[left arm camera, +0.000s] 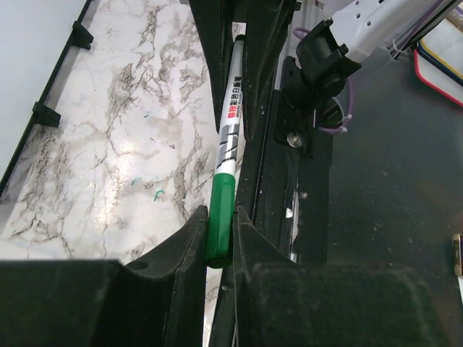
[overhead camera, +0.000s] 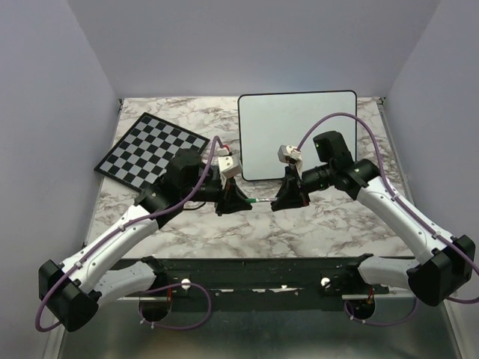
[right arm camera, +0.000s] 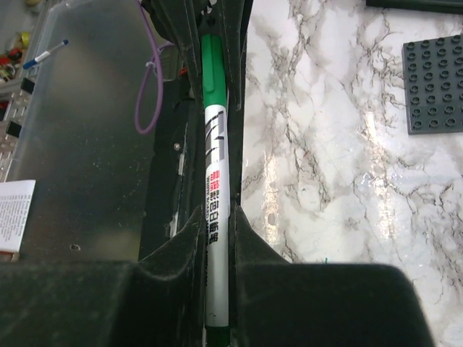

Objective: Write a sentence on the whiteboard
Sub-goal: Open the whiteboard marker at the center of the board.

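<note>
The whiteboard (overhead camera: 298, 134) lies at the back centre of the marble table, and its face is blank, so no sentence shows. Its black-framed edge also appears in the left wrist view as the whiteboard (left arm camera: 22, 72). In front of the board, a white marker (overhead camera: 258, 202) with a green cap hangs level between both grippers. My left gripper (overhead camera: 238, 202) is shut on the green cap (left arm camera: 220, 217). My right gripper (overhead camera: 283, 200) is shut on the white barrel (right arm camera: 215, 181), and the far-end cap (right arm camera: 212, 72) sits between the left fingers.
A black-and-white chessboard (overhead camera: 152, 148) lies at the back left. A dark grey studded plate (right arm camera: 436, 83) sits on the marble. Small green marker specks (left arm camera: 158, 192) dot the tabletop. The black mounting rail (overhead camera: 254, 273) runs along the near edge.
</note>
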Motion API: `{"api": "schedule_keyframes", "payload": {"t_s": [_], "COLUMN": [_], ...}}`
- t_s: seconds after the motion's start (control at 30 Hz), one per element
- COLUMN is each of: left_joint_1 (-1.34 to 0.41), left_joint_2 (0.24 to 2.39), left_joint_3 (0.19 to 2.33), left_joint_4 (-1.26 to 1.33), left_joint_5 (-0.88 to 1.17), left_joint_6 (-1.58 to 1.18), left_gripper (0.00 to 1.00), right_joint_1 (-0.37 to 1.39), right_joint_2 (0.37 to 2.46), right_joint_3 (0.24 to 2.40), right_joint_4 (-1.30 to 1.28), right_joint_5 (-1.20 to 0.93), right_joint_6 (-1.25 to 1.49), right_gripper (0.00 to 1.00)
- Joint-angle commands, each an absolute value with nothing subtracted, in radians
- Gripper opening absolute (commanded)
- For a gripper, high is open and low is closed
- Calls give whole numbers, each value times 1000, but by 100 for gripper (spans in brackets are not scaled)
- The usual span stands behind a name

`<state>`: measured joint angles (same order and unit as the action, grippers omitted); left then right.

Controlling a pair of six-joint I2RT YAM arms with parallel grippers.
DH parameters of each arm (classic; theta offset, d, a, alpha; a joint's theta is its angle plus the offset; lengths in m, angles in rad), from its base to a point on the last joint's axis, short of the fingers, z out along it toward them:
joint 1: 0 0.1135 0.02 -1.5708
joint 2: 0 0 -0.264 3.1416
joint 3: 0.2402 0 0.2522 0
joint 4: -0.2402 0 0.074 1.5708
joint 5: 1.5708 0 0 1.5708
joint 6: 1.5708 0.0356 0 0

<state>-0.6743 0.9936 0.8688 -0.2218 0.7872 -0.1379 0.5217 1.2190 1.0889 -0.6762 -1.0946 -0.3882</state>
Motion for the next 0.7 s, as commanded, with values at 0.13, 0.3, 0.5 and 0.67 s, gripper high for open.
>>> {"api": "schedule_keyframes", "payload": {"t_s": [0.13, 0.3, 0.5, 0.67], "left_joint_1": [-689, -715, -729, -729], "left_joint_2": [1094, 1143, 1173, 1177], "left_joint_3": [1083, 1124, 1134, 1141], "left_joint_4": [-509, -535, -540, -529], "left_joint_5": [784, 764, 752, 747], "left_joint_6": [55, 75, 80, 78], "left_gripper": [0, 0, 0, 0], "right_joint_1": [526, 534, 535, 540], "right_joint_2": [1285, 1305, 1308, 1319], "right_joint_3": [1157, 1178, 1181, 1169], "right_joint_4": [-802, -811, -804, -796], "right_joint_5": [-1117, -1123, -1127, -1137], "right_joint_6": [-486, -480, -466, -457], "right_gripper": [36, 39, 40, 37]}}
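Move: The green-capped marker is held in mid-air between both grippers. Its middle is about 5 cm left of the right hand and 5 cm right of the left hand, roughly level with both. The whiteboard's middle is some 24 cm ahead of the right hand, 10 cm to its right and 22 cm below. The dark studded plate lies about 7 cm ahead of the left hand, 12 cm to its left and 25 cm below. Right fingers open around the marker's tail while the left, tipping 10 degrees down, carries the cap 1 cm right. ##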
